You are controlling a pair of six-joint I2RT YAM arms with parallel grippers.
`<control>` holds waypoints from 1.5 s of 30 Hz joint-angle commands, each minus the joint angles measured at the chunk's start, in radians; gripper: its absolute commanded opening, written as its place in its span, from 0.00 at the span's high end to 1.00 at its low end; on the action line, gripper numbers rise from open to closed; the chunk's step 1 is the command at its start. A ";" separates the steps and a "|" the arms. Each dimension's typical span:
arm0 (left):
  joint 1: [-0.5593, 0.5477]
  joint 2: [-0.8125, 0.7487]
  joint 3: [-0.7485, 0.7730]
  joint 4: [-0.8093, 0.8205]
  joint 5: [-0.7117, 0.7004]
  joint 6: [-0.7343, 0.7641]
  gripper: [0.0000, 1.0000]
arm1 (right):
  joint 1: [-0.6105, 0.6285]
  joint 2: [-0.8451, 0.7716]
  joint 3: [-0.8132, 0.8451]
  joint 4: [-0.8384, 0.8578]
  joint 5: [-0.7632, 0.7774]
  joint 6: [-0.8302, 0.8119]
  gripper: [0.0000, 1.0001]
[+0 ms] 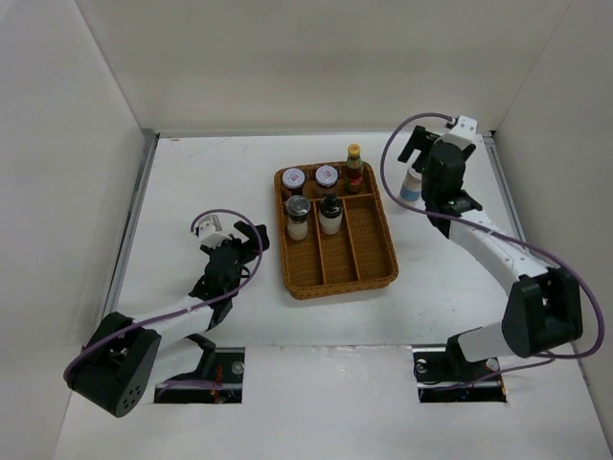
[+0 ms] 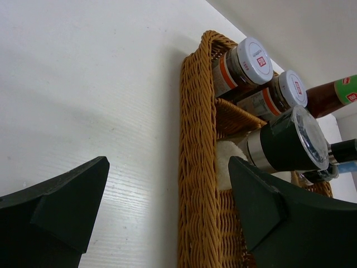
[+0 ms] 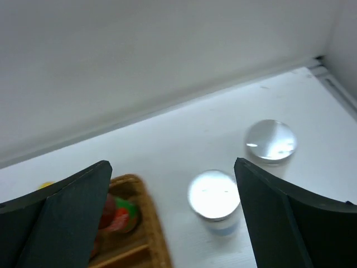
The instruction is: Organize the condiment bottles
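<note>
The brown wicker tray (image 1: 369,271) holds two pale-lidded jars (image 1: 293,178) (image 1: 327,176), a red-brown sauce bottle (image 1: 353,168) with a yellow cap, and two dark-capped shakers (image 1: 298,217) (image 1: 330,213). Right of the tray on the table stand a silver-lidded white cylinder and a flat silver disc. In the top view only the cylinder (image 1: 411,185) shows. My right gripper (image 3: 172,167) hovers open above them, holding nothing. My left gripper (image 2: 167,190) is open and empty, low at the tray's left rim (image 2: 195,167), facing a jar (image 2: 245,64) and a shaker (image 2: 290,142).
White walls enclose the table on three sides; the back wall runs close behind the cylinder. The tray's right front compartment holds nothing. Bare tabletop lies left of the tray around the left arm (image 1: 192,307).
</note>
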 commanded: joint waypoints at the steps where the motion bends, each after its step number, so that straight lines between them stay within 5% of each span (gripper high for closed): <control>1: -0.011 0.007 0.044 0.054 0.003 -0.002 0.11 | -0.042 0.058 0.016 -0.115 0.023 -0.027 0.01; 14: -0.005 0.006 0.044 0.054 0.008 0.001 0.10 | -0.128 0.270 0.140 -0.141 -0.163 0.007 0.03; 24: 0.006 -0.006 0.040 0.054 0.019 0.001 0.10 | -0.129 0.347 0.192 -0.188 -0.131 -0.003 0.26; 29: 0.008 0.015 0.046 0.054 0.029 0.001 0.10 | -0.122 0.289 0.160 -0.173 -0.093 -0.004 0.45; 38: -0.001 0.015 0.051 0.057 0.026 0.001 0.10 | 0.043 -0.031 0.022 -0.077 0.009 -0.043 0.48; 45: -0.005 0.031 0.055 0.065 0.034 0.001 0.10 | 0.197 -0.003 0.013 -0.037 -0.029 -0.030 0.48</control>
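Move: The right hand hangs open above the back right of the table. The nearer of two silver-capped white condiment bottles stands about 5 cm ahead of it, 3 cm to its right and 17 cm below. The farther white bottle is some 9 cm ahead and 10 cm right. In the tray, the yellow-capped sauce bottle is 8 cm ahead and 12 cm left, the black-capped bottle 4 cm back and 21 cm left. From the left hand, the nearer white bottle lies roughly 17 cm ahead and 44 cm right, about level. Down some 13 cm and a little forward, the right hand tips its fingers about 20 degrees lower and closes them on the nearer white bottle close to its cap. Keeping that pinch, it lifts about 12 cm while swinging left and back towards the tray, levelling out and turning slightly counter-clockwise. ##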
